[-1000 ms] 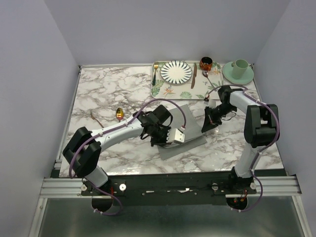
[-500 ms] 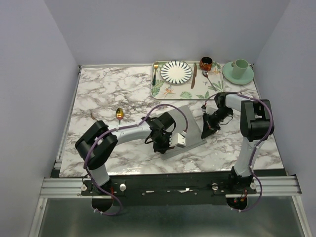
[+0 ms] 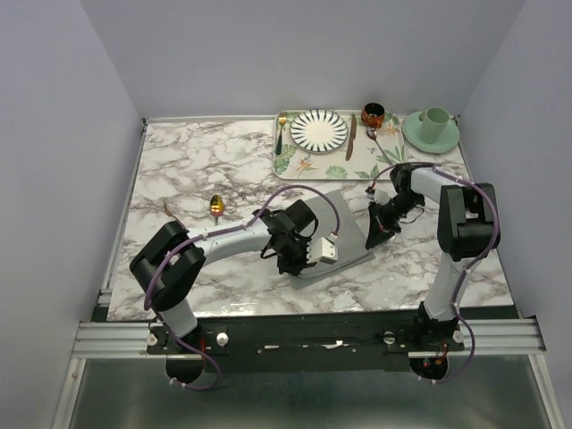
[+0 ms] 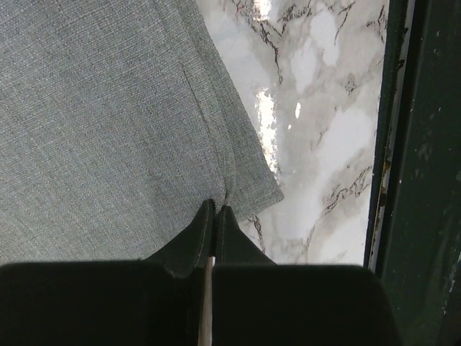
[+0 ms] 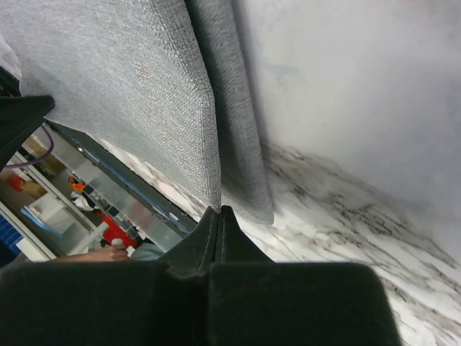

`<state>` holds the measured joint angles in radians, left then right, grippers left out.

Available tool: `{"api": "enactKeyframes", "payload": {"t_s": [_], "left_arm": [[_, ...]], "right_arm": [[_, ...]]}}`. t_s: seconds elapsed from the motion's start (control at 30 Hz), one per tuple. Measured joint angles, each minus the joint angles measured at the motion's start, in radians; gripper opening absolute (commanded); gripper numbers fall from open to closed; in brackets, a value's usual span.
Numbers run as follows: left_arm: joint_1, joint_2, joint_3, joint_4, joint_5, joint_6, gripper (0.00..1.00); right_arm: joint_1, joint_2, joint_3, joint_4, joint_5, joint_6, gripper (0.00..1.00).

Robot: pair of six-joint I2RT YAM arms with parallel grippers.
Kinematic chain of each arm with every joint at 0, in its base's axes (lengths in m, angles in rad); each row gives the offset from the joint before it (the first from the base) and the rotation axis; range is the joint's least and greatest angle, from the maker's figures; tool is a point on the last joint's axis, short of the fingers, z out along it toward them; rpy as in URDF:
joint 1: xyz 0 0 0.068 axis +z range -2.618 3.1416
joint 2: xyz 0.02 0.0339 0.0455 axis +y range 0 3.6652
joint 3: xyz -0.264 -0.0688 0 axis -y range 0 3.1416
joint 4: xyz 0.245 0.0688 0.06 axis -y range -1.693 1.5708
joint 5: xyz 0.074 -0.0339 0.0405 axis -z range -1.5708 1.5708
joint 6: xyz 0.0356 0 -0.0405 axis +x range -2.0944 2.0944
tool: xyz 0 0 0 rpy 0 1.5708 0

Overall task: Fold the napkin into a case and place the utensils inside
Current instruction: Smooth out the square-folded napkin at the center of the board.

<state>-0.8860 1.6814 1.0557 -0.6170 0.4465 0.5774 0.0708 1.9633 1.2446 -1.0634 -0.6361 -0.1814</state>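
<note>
The grey napkin (image 3: 347, 223) lies on the marble between the two arms, partly folded over itself. My left gripper (image 3: 302, 259) is shut on its near edge beside a corner; the left wrist view shows the closed tips (image 4: 216, 207) pinching the napkin (image 4: 108, 108). My right gripper (image 3: 376, 229) is shut on the right edge, and in the right wrist view (image 5: 220, 210) it holds a raised layer of the napkin (image 5: 130, 86) above a lower layer. The gold-bowled spoon (image 3: 215, 206) lies to the left on the table, with the thin copper-pink fork (image 3: 172, 206) just left of it.
At the back stands a leaf-patterned tray (image 3: 295, 162) carrying a striped plate (image 3: 319, 130), a dark-handled fork (image 3: 281, 132) and a knife (image 3: 351, 136). A small orange cup (image 3: 373, 113) and a green cup on a saucer (image 3: 435, 123) are at back right. The table's dark front rail (image 4: 407, 144) is close to the left gripper.
The left arm's elbow has swung and its gripper has come down slightly with the napkin's near edge. The right gripper shifted a little. Both stay shut on the cloth.
</note>
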Motion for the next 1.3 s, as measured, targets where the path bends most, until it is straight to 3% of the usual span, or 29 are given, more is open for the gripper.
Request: {"api": "enactKeyframes", "payload": {"t_s": [0.47,0.6,0.67,0.8,0.9,1.07,1.1,1.2,1.3], "left_arm": [[-0.028,-0.001,-0.009,0.003,0.000,0.001,0.01],[-0.028,0.026,-0.019,0.024,0.000,0.000,0.05],[-0.028,0.034,-0.019,0.031,0.003,-0.003,0.10],[-0.029,0.035,-0.019,0.032,0.006,-0.003,0.43],[-0.031,0.033,-0.019,0.022,0.011,-0.003,0.64],[-0.006,-0.072,0.002,-0.053,0.039,-0.043,0.79],[0.014,-0.100,0.019,-0.060,0.048,-0.056,0.87],[0.106,-0.159,0.100,-0.059,0.065,-0.102,0.99],[0.213,-0.169,0.176,-0.032,0.080,-0.160,0.99]], "right_arm": [[0.000,0.003,-0.027,0.009,0.026,-0.005,0.02],[0.000,0.016,-0.042,0.024,0.034,-0.005,0.06],[0.000,0.018,-0.045,0.026,0.038,-0.005,0.13],[0.000,0.019,-0.045,0.024,0.041,-0.016,0.38],[0.000,0.017,-0.043,0.009,0.040,-0.032,0.52],[0.000,-0.031,0.021,-0.058,0.048,-0.063,0.55],[0.000,-0.043,0.047,-0.064,0.048,-0.065,0.55],[0.000,-0.059,0.129,-0.066,0.047,-0.065,0.55],[0.000,-0.049,0.187,-0.056,0.046,-0.060,0.55]]}}
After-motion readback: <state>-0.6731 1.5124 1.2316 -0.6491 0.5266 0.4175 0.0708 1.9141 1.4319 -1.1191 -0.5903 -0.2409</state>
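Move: The left fingers hold the upper layer of the napkin near its near-left corner, with the under layer's corner about 4 cm back; the napkin's middle is roughly 8 cm ahead, 9 cm right and 2 cm lower. For the right hand, holding the near-right corner, that middle is about 11 cm left, 2 cm ahead. From the left hand the gold spoon lies some 19 cm left, 11 cm ahead; the tray some 32 cm ahead, 13 cm right. Still pinching the upper layer's two near corners, both hands ease back about 1 cm and lower them to the board, then open, left fully and right about halfway, and come free. Both go up and forward, the left climbing some 13 cm with a 20-degree counter-clockwise turn, the right about 6 cm, its fingers swinging forward. ##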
